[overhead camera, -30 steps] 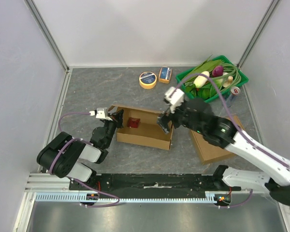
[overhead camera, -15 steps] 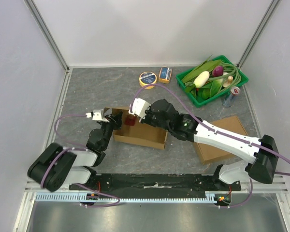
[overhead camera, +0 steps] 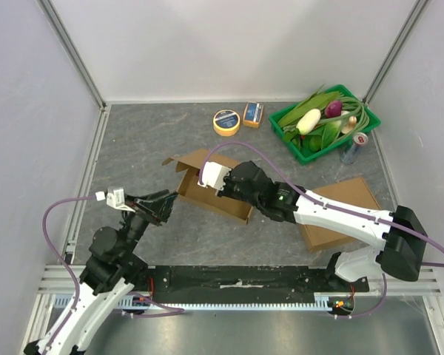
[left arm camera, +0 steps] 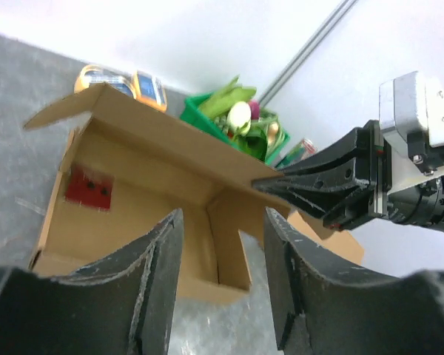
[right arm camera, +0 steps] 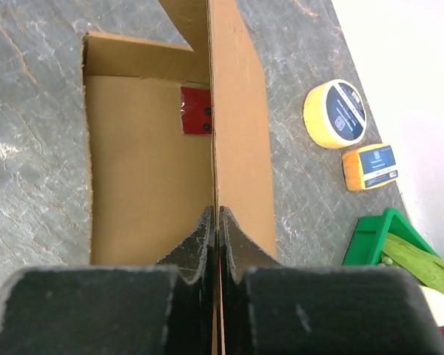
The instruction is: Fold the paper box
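Note:
The brown paper box (overhead camera: 200,194) lies open in the middle of the table, with a loose flap (overhead camera: 181,159) sticking out at its far left. A small red object lies inside it on the bottom. My right gripper (overhead camera: 226,181) is shut on the box's upright long wall (right arm camera: 240,148), whose thin edge runs between the fingertips (right arm camera: 217,214). My left gripper (overhead camera: 165,200) hangs open to the left of the box, apart from it. In the left wrist view its fingers (left arm camera: 223,222) frame the box interior (left arm camera: 133,200) and nothing lies between them.
A yellow tape roll (overhead camera: 226,122) and a small orange packet (overhead camera: 253,114) lie at the back. A green basket (overhead camera: 370,118) of vegetables and a can (overhead camera: 353,148) stand at the back right. A flat cardboard piece (overhead camera: 325,229) lies right of the box.
My left gripper has let go of the box's left end, opened and drawn back to the near left. My right gripper has shut on the box wall, and the box has turned.

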Available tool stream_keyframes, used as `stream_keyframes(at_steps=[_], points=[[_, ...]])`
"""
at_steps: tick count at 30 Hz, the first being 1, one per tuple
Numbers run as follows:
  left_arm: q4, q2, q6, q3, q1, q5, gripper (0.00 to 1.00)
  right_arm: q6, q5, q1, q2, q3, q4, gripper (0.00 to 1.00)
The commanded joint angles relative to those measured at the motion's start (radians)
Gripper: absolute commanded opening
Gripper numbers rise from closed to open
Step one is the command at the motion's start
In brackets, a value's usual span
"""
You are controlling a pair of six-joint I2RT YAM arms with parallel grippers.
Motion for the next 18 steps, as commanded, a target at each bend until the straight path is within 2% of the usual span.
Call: stream_keyframes(at_steps=[1,3,4,6,7,8,10,11,12,13,14,15,16,17,18], points=[[-0.351,-0.08,-0.124,0.105,-0.028,-0.077,0.53,0.025,-0.011,0.004,-0.046,-0.044,0.016,0.09],[-0.236,-0.033,-0.052,0.139,-0.028,-0.039,0.56,0.039,-0.036,0.013,-0.059,-0.076,0.017,0.19],[-0.161,0.079,-0.039,0.159,-0.028,-0.039,0.59,0.051,-0.042,0.022,-0.069,-0.085,0.014,0.21],[-0.145,0.219,-0.026,0.266,-0.028,-0.063,0.59,0.071,-0.057,0.033,-0.073,-0.111,0.011,0.27],[-0.17,0.391,-0.032,0.311,-0.027,-0.071,0.59,0.086,-0.069,0.039,-0.073,-0.119,0.01,0.29],[-0.183,0.47,-0.036,0.399,-0.027,-0.082,0.58,0.112,-0.077,0.042,-0.071,-0.137,0.01,0.31],[-0.177,0.627,-0.017,0.463,-0.022,-0.053,0.54,0.149,-0.089,0.051,-0.068,-0.162,0.023,0.34],[-0.143,0.755,-0.007,0.502,-0.018,-0.024,0.52,0.202,-0.086,0.051,-0.068,-0.197,0.037,0.4],[-0.117,0.806,0.003,0.512,-0.006,0.036,0.48,0.229,-0.095,0.051,-0.07,-0.213,0.051,0.46],[-0.09,0.852,0.02,0.51,-0.001,0.068,0.4,0.256,-0.082,0.05,-0.073,-0.229,0.062,0.52],[-0.051,0.933,0.023,0.506,0.005,0.098,0.38,0.354,-0.06,0.051,-0.076,-0.26,0.065,0.65],[-0.039,0.966,0.03,0.497,0.01,0.124,0.35,0.403,-0.06,0.045,-0.079,-0.269,0.059,0.71],[-0.021,0.997,0.036,0.481,0.01,0.127,0.31,0.45,-0.071,0.041,-0.082,-0.276,0.044,0.74],[0.03,1.015,0.036,0.433,0.011,0.133,0.3,0.499,-0.082,0.038,-0.089,-0.283,0.031,0.8],[0.074,1.043,0.036,0.399,0.011,0.141,0.29,0.59,-0.104,0.031,-0.118,-0.288,0.007,0.82]])
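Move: The right hand has its fingers shut on the free edge of the half-open lid, whose middle lies about 6 cm ahead, 2 cm to its left and 4 cm below. The box's middle is some 4 cm ahead, 1 cm left and 12 cm down; the red packet inside sits about 8 cm ahead, 7 cm left and 15 cm down. From the empty left hand, the lid's middle is roughly 11 cm ahead, 12 cm right and 8 cm below. The right hand takes the pinched lid edge down and back towards the box's near wall, sinking about 9 cm and drawing back 6 cm, while its wrist tips down and its fingers spread wide, letting go of the edge. The left hand first eases back a little, then swings forward and right, rising slightly before it dips in over the left part of the lid, some 10 cm farther out than it began, with the fingers tipping down some 25 degrees and partly closing; whether it touches the cardboard can't be seen. ##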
